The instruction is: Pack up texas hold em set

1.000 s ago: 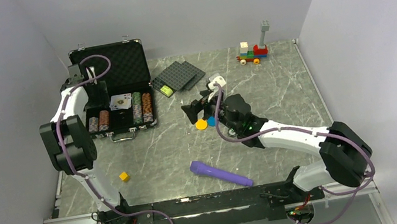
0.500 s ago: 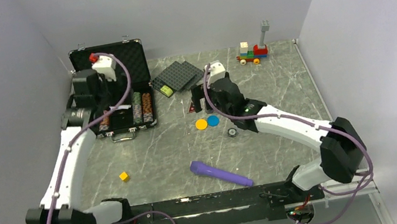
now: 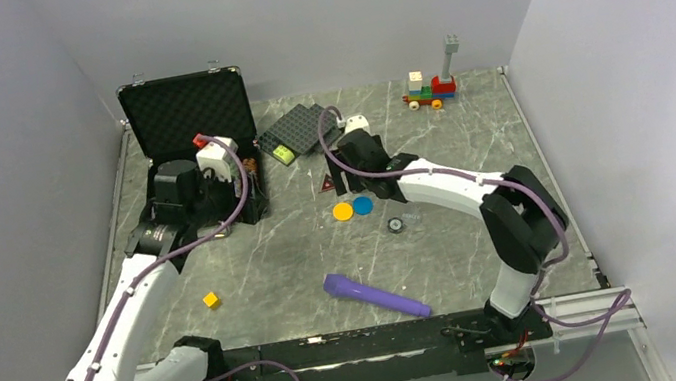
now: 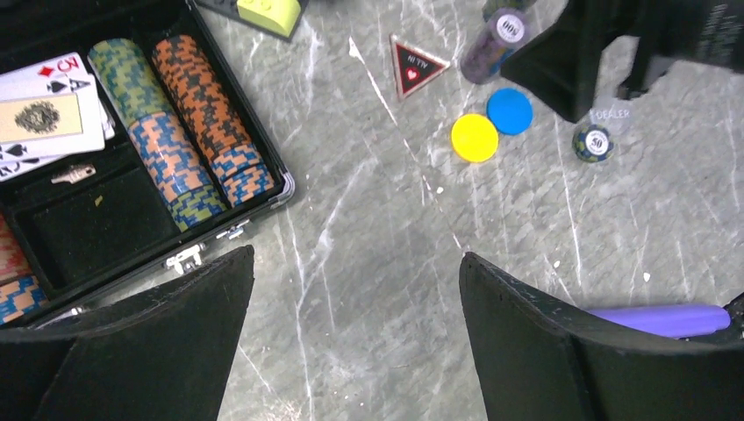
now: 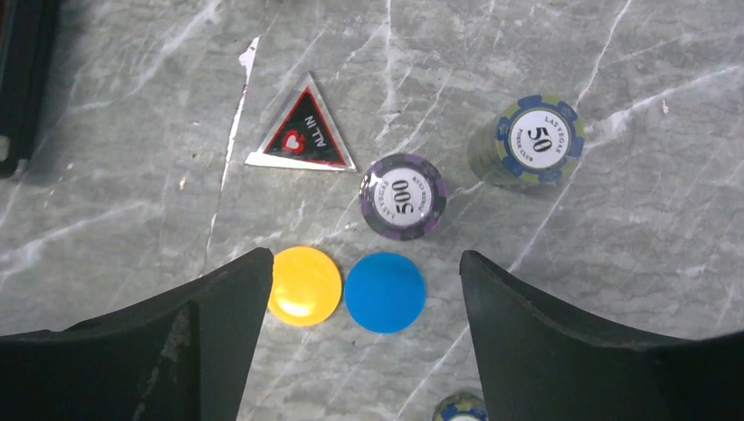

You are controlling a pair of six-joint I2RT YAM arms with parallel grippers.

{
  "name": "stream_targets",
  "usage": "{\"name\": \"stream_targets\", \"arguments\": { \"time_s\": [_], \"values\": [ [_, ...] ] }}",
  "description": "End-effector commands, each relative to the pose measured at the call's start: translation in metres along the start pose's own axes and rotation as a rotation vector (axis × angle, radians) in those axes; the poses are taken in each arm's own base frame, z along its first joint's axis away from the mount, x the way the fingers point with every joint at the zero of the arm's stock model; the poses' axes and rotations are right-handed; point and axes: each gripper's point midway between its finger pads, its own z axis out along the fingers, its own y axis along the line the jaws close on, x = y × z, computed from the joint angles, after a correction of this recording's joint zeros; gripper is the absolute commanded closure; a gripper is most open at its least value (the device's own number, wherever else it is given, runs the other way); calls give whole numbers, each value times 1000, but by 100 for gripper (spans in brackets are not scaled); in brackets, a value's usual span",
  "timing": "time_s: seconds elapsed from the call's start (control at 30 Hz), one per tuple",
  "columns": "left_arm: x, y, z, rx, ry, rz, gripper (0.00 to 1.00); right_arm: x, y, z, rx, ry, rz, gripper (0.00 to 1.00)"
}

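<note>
The black case (image 3: 186, 112) stands open at the back left, with cards (image 4: 48, 105) and striped chip stacks (image 4: 162, 140) in its tray. On the table lie a dark red triangle (image 5: 303, 136), a yellow disc (image 5: 304, 286), a blue disc (image 5: 384, 292), a purple 500 chip stack (image 5: 404, 196) and a 50 chip stack (image 5: 526, 140). My right gripper (image 5: 361, 263) hangs open over the two discs, holding nothing. High over bare table by the case's front right corner (image 4: 263, 197), my left gripper (image 4: 355, 263) is open and empty.
Dark grey studded plates (image 3: 304, 127) and a green brick (image 3: 283, 154) lie right of the case. A brick toy train (image 3: 430, 88) stands at the back. Nearer me are a purple cylinder (image 3: 375, 295), a yellow cube (image 3: 212, 299) and a single chip (image 3: 396, 225).
My left arm has drawn out of the case and swung nearer and to the right. The right gripper has come down to stand over the discs and triangle.
</note>
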Motion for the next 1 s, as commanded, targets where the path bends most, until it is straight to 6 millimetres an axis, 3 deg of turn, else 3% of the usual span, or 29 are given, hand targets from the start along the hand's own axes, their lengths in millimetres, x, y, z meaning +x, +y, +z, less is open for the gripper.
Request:
{"name": "stream_targets", "arguments": {
  "time_s": [0.0,0.97],
  "values": [
    [-31,-12,-11,43,-110,11,10,-18,-8,11,66,-31,58,20],
    [-30,-14,-11,54,-112,8,10,-11,-15,63,85,-12,33,54]
  ]
}}
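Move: The purple 500-chip stack stands about 4 cm ahead of the right hand, 1 cm to its right and 7 below. The 50-chip stack is some 4 cm farther out and 5 right of it. From the right hand, the ALL IN triangle lies 5 cm ahead and 5 left, the blue disc level and 1 right, all near 10 below. From the left hand the 500 stack is roughly 12 cm ahead, 21 right, 18 below. The 500-chip stack is straddled from both sides as the right hand sinks about 5 cm and reaches nearly 4 cm forward over the blue disc, its wrist almost unturned. On the way the fingers narrow from wide open to half open, until the pads meet the stack's upper part. ##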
